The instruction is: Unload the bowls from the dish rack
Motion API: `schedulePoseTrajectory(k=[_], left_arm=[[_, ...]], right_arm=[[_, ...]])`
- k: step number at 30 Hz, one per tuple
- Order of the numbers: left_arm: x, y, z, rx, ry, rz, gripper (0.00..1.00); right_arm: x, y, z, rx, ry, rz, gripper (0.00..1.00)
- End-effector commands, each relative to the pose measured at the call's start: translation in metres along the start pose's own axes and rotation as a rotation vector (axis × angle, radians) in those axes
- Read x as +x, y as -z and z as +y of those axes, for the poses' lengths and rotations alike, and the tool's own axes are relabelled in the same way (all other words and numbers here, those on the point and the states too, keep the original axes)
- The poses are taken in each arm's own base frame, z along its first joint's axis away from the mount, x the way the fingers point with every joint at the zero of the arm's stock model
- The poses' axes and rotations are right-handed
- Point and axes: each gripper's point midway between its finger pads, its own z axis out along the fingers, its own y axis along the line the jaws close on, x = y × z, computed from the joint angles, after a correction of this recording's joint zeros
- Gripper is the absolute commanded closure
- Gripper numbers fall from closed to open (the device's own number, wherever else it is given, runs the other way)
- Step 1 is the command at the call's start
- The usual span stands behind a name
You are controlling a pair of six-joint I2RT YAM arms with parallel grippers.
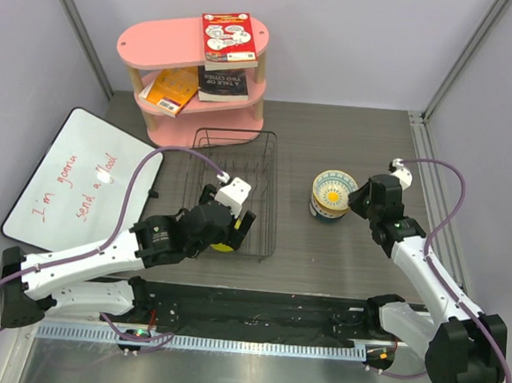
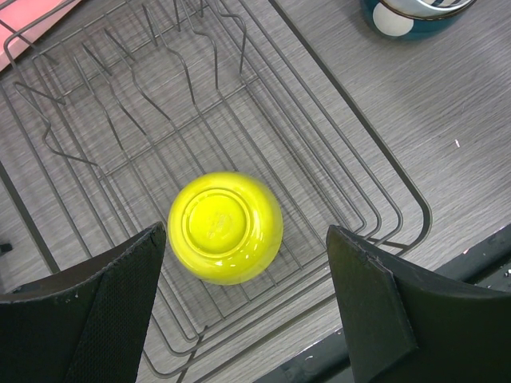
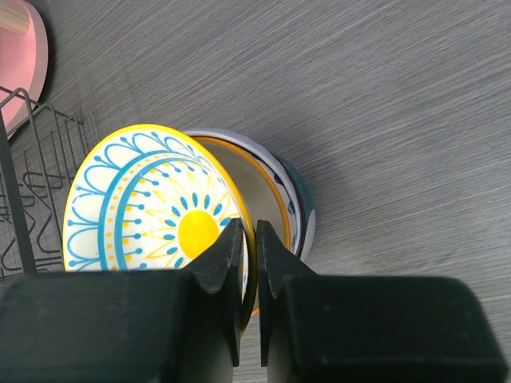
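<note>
A bright yellow-green bowl (image 2: 225, 227) lies upside down in the near end of the black wire dish rack (image 2: 361, 163). My left gripper (image 2: 243, 259) hovers over it, open, one finger on each side and neither touching. In the top view the same bowl (image 1: 223, 247) peeks out under the left gripper (image 1: 228, 227). To the right of the dish rack (image 1: 238, 146), my right gripper (image 3: 249, 230) is shut on the rim of a teal-and-white bowl with a yellow centre (image 3: 152, 211). That bowl is tilted over a stack of bowls (image 3: 297, 203) on the table (image 1: 325, 210).
A pink three-tier shelf (image 1: 195, 62) with books stands behind the rack. A whiteboard (image 1: 80, 178) with red writing lies at the left. Upright tines (image 2: 192, 72) fill the rack's far half. A black strip runs along the table's near edge.
</note>
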Motion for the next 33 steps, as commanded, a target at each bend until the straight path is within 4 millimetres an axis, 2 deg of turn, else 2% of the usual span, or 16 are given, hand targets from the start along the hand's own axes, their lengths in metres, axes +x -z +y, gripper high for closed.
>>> schedulePoseTrajectory(k=[1,10,15,19,21,23,27,30,33], left_arm=[[-0.017,0.002,-0.002,0.009,0.034,-0.043,0.19],[-0.015,0.001,-0.002,0.003,0.028,-0.034,0.19],[-0.012,0.000,-0.002,0.002,0.029,-0.030,0.19],[-0.011,-0.001,-0.002,0.002,0.028,-0.029,0.19],[-0.011,-0.001,-0.002,0.002,0.029,-0.030,0.19],[-0.011,-0.001,-0.002,0.001,0.028,-0.029,0.19],[-0.010,-0.002,-0.003,0.006,0.030,-0.026,0.19],[-0.010,0.000,-0.003,0.007,0.032,-0.027,0.19],[-0.010,0.001,0.000,-0.003,0.034,-0.033,0.19]], right_arm=[[-0.035,0.002,0.029,-0.084,-0.023,-0.099,0.99],[-0.025,-0.008,0.027,-0.083,0.002,-0.071,0.98],[-0.016,-0.009,0.020,-0.074,0.014,-0.052,0.79],[-0.009,-0.007,0.014,-0.061,0.016,-0.038,0.80],[-0.008,-0.004,0.012,-0.064,0.015,-0.042,0.76],[-0.006,-0.004,0.011,-0.062,0.016,-0.042,0.60],[-0.001,-0.007,0.009,-0.056,0.026,-0.016,0.52],[-0.002,-0.005,0.010,-0.053,0.024,-0.015,0.50],[-0.009,-0.001,0.009,-0.036,0.030,-0.029,0.41]])
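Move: The right hand already holds the patterned bowl by its right-hand rim. The bowl stack it is meant for centres about 5 cm to this hand's left, 2 cm ahead and 6 cm below. The dish rack is centred roughly 33 cm left, level fore and aft, 6 cm lower; the green bowl in it is some 35 cm left, 10 cm back and 8 cm down. From the left hand, the bowl stack lies about 27 cm right, 11 cm ahead and 12 cm below. Lower the right gripper about 1 cm with the patterned bowl still pinched by its rim, easing slightly forward, to set it into the bowl stack. Then spread the fingers from nearly shut to about half open to let go of the rim, and while they open shift about half a centimetre left and rise about as much. ##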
